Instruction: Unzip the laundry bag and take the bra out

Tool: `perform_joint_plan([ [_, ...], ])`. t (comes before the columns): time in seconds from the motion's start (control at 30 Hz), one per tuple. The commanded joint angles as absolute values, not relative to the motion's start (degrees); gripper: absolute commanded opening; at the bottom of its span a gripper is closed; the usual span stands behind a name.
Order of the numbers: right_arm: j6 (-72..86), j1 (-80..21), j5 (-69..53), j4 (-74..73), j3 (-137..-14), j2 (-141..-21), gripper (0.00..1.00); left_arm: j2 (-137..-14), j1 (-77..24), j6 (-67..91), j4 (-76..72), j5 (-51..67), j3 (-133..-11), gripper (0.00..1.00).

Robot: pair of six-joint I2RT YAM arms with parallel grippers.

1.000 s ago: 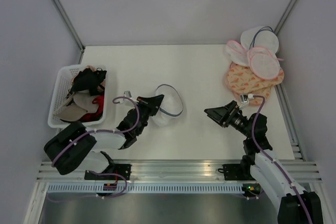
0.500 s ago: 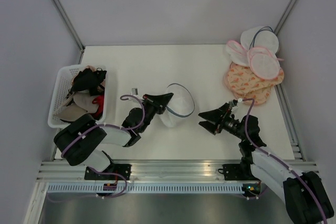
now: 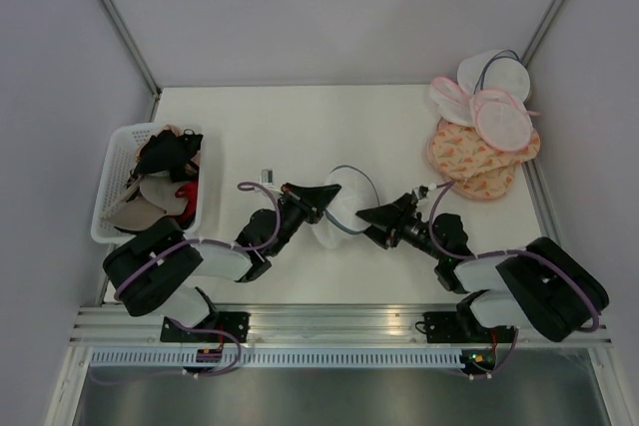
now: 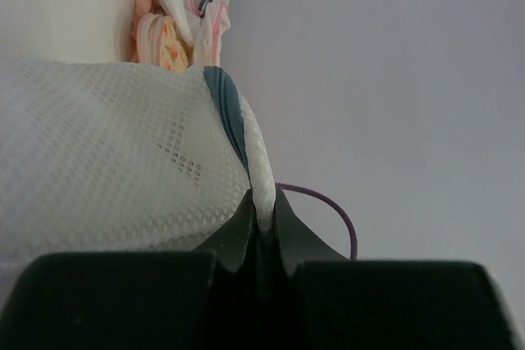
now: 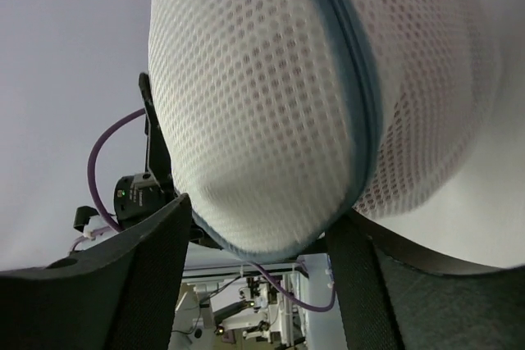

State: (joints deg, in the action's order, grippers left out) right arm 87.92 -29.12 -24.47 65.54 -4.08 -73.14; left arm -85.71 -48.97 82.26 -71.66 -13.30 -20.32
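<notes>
The laundry bag [image 3: 341,209], white mesh with a dark grey zipper rim, hangs between my two grippers near the table's middle. My left gripper [image 3: 323,194] is shut on the bag's edge beside the zipper; the left wrist view shows the mesh fold [image 4: 264,194] pinched between the tips of that gripper [image 4: 264,217]. My right gripper [image 3: 365,214] reaches in from the right. In the right wrist view it [image 5: 261,211] stands open, its fingers [image 5: 156,268] straddling the lower curve of the bag [image 5: 262,96]. The bra is hidden; I cannot make it out through the mesh.
A white basket [image 3: 108,209] full of garments stands at the left. A pile of pink-rimmed round bags [image 3: 499,117] and peach patterned bags [image 3: 469,159] lies at the back right, and the peach bags [image 4: 168,38] also show in the left wrist view. A small tag-like piece is fixed to my left arm by the gripper.
My left gripper has carried the bag to the right and raised it. My right gripper has moved left up to the bag, and its jaws have narrowed around the bag's lower edge.
</notes>
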Motion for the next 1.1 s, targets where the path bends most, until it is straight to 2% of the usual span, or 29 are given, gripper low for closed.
perform_joint_plan([
  [0.0,90.9,-31.3,-20.7,83.5,-7.6,-81.4,0.69,-85.5,-51.1,85.1,-95.1,-13.2,-21.8,0.02],
  [0.07,92.1,-32.5,-19.7,89.8,-7.6,-87.3,0.63,-85.4,-51.9,84.8,-95.2,-14.4,-21.2,0.02],
  [0.13,92.7,-33.0,-19.7,95.8,-7.4,-90.4,0.62,-85.0,-51.9,84.3,-95.2,-14.9,-20.5,0.02],
  [0.23,91.3,-33.1,-18.5,97.4,-6.4,-93.4,0.43,-84.6,-51.9,83.2,-95.1,-13.9,-20.3,0.02],
  [0.27,91.0,-33.1,-18.5,97.3,-6.3,-93.8,0.28,-84.6,-51.9,82.6,-95.1,-13.6,-20.3,0.02],
  [0.33,90.4,-33.2,-19.2,97.9,-6.1,-94.3,0.18,-84.5,-51.9,81.7,-95.0,-13.5,-19.4,0.02],
  [0.37,89.9,-33.2,-19.5,97.9,-6.1,-94.0,0.07,-84.3,-51.9,81.4,-95.1,-13.6,-18.9,0.02],
  [0.4,89.6,-33.2,-19.9,96.8,-6.0,-93.5,0.02,-84.2,-51.9,81.3,-95.1,-13.7,-17.6,0.02],
  [0.63,81.8,-33.2,-21.3,79.7,-7.8,-83.8,0.00,-82.6,-51.8,80.0,-95.2,-14.3,-12.9,0.02],
  [0.7,73.8,-33.1,-25.8,63.4,-12.5,-77.8,0.01,-81.1,-51.4,77.2,-95.0,-13.9,-11.8,0.20],
  [0.73,69.7,-33.1,-27.0,55.6,-14.7,-75.5,0.00,-79.0,-51.4,74.7,-94.7,-13.9,-11.3,0.31],
  [0.77,64.5,-33.1,-27.8,37.5,-19.8,-70.5,0.01,-77.9,-51.3,73.3,-94.4,-13.7,-10.6,0.47],
  [0.83,50.4,-33.1,-25.5,21.6,-24.6,-66.0,0.00,-72.5,-51.0,70.2,-89.1,-13.4,-10.2,0.64],
  [0.87,46.4,-33.1,-25.5,9.7,-29.2,-63.6,0.00,-70.0,-50.8,69.2,-86.1,-13.4,-10.3,0.78],
  [0.93,35.1,-33.0,-25.8,0.0,-33.8,-63.0,0.00,-65.2,-50.8,65.0,-74.4,-13.1,-11.0,0.87],
  [0.97,32.4,-33.0,-25.4,-9.5,-37.7,-63.9,0.00,-60.0,-50.7,63.4,-69.6,-12.8,-12.4,0.92],
  [1.07,24.4,-33.0,-21.5,-19.5,-42.2,-66.4,0.00,-51.3,-50.7,56.0,-53.4,-11.8,-16.2,0.98],
])
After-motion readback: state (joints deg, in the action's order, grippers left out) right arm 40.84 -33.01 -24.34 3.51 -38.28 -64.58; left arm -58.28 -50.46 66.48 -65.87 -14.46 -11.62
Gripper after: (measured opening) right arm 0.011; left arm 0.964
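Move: The laundry bag's zipped rim already runs between the right gripper's open fingers; the stretch to pinch lies about 2 cm left, 1 cm ahead and 5 cm below this hand. The bag's middle is roughly 6 cm left, 5 cm ahead and 5 cm lower; an orange pouch lies far off, some 27 cm right, 17 cm ahead and 10 cm down. From the left gripper, still holding the rim's other side, the bag's middle is about 5 cm right, level ahead, 6 cm below. Sink the right gripper about 5.5 cm, easing left, and close it on the near right side of the rim while the left keeps its pinch and dips slightly. Then open the left fingers wide and draw that hand up some 9 cm, leftward and a little back, as the right lifts its held edge just over 9 cm and rolls and tips up about 40 degrees. ##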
